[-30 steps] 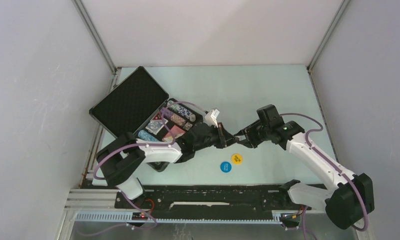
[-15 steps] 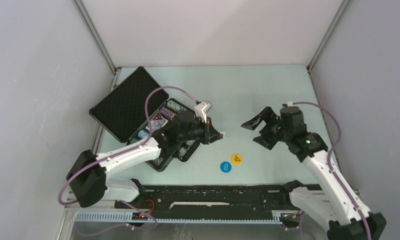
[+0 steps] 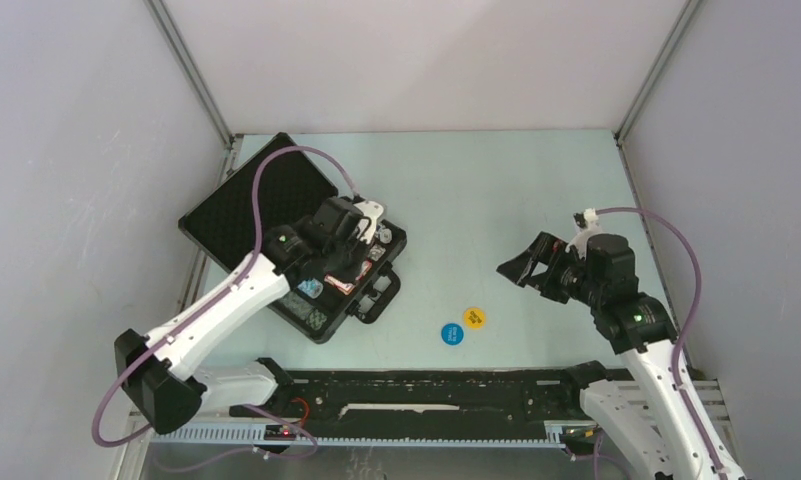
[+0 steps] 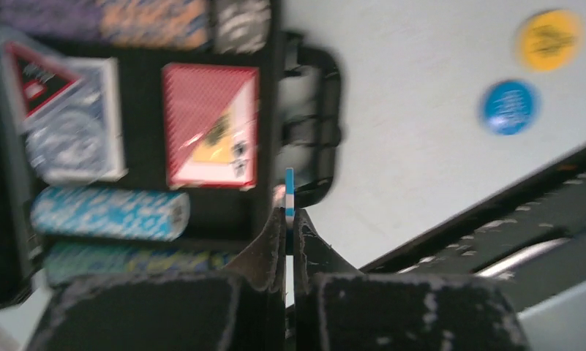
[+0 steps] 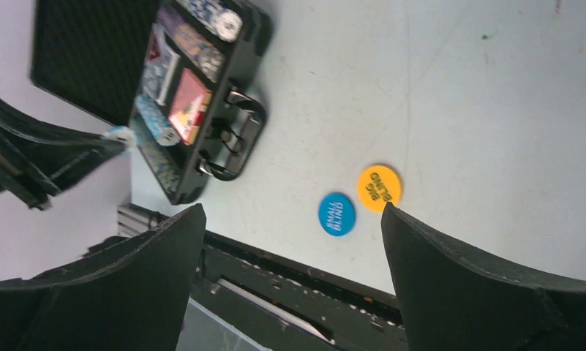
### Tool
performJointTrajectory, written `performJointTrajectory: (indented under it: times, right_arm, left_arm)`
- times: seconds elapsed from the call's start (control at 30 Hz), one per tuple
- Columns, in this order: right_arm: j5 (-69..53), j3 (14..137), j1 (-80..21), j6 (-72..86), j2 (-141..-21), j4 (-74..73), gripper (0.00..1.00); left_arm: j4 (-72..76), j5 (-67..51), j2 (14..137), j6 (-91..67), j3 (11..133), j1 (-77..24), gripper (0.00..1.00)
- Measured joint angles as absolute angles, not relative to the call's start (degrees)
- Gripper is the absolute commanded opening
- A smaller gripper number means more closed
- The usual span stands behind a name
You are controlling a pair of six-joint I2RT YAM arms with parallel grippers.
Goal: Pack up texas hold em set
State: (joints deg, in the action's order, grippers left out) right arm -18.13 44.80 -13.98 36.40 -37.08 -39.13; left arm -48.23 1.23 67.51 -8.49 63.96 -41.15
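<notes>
The black briefcase [image 3: 371, 300] lies open at the left, its foam lid [image 3: 256, 205] tilted back. Its tray holds chip rolls [image 4: 107, 212], a red deck [image 4: 211, 124], a blue deck [image 4: 74, 139] and a triangular marker [image 4: 34, 77]. My left gripper [image 3: 351, 262] hovers over the tray's near side, shut on a thin blue-and-white chip [image 4: 290, 191] seen edge-on. A blue disc [image 3: 452, 333] and a yellow disc [image 3: 474, 317] lie on the table. My right gripper [image 3: 524, 270] is wide open and empty, above and right of the discs [image 5: 336, 213].
The case handle [image 4: 312, 131] sticks out toward the discs. The black front rail [image 3: 426, 385] runs along the near edge. Grey walls close in the table on the left, back and right.
The left gripper has swung left from the table's middle to over the case, carrying the chip. The right gripper has opened and pulled back to the right.
</notes>
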Motion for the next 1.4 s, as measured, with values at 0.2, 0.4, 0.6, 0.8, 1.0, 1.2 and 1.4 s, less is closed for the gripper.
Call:
performJointTrajectory:
  times: [0.2, 0.4, 0.6, 0.8, 1.0, 1.2, 1.4]
  right_arm:
    - [-18.0, 42.81, -12.73, 33.06, -39.29, -40.88, 0.97]
    - [-17.93, 40.38, -11.9, 31.79, -37.63, -41.36, 0.96]
    - [-18.94, 39.27, -10.63, 30.89, -36.21, -41.3, 0.96]
    - [-20.12, 38.72, -9.72, 30.44, -36.1, -40.88, 0.95]
    - [-20.93, 38.63, -9.26, 30.04, -36.21, -40.86, 0.95]
    - [-22.52, 38.26, -9.08, 29.89, -36.51, -40.42, 0.94]
    - [-23.29, 38.06, -9.02, 29.87, -36.45, -40.45, 0.94]
  left_arm:
    - [-57.65, 13.58, 75.81, -4.97, 64.79, -35.97, 0.0]
    - [-58.43, 16.45, 82.54, -4.4, 64.71, -31.0, 0.01]
    - [-56.07, 18.92, 88.33, -4.49, 63.02, -30.94, 0.02]
    - [-54.19, 19.22, 86.59, -4.67, 60.4, -30.98, 0.03]
    - [-53.52, 19.25, 84.38, -5.13, 57.23, -30.94, 0.14]
    - [-54.0, 19.81, 84.2, -6.85, 57.08, -31.0, 0.36]
    - [-54.22, 19.4, 83.64, -9.06, 57.06, -31.33, 0.42]
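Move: Low and to the left of the left hand, which already pinches a blue-and-white chip, is the free slot at the near end of the blue chip row, about 11 cm left, 1 cm ahead and 11 cm down. The red card deck lies 5 cm ahead and 5 cm left, the green chip row 17 cm left and 2 cm back, and the case handle roughly 2 cm right, level with the hand. From the right hand the slot is some 42 cm left and 3 cm back. Swinging left about 11 cm and sinking nearly as far, the left hand carries the chip over the case and down to the end of the blue row, its wrist tipping some 35 degrees to point more nearly straight down. There it nearly stops, then opens the fingers partway around the chip. The empty right hand sinks about 5 cm, staying wide open. ##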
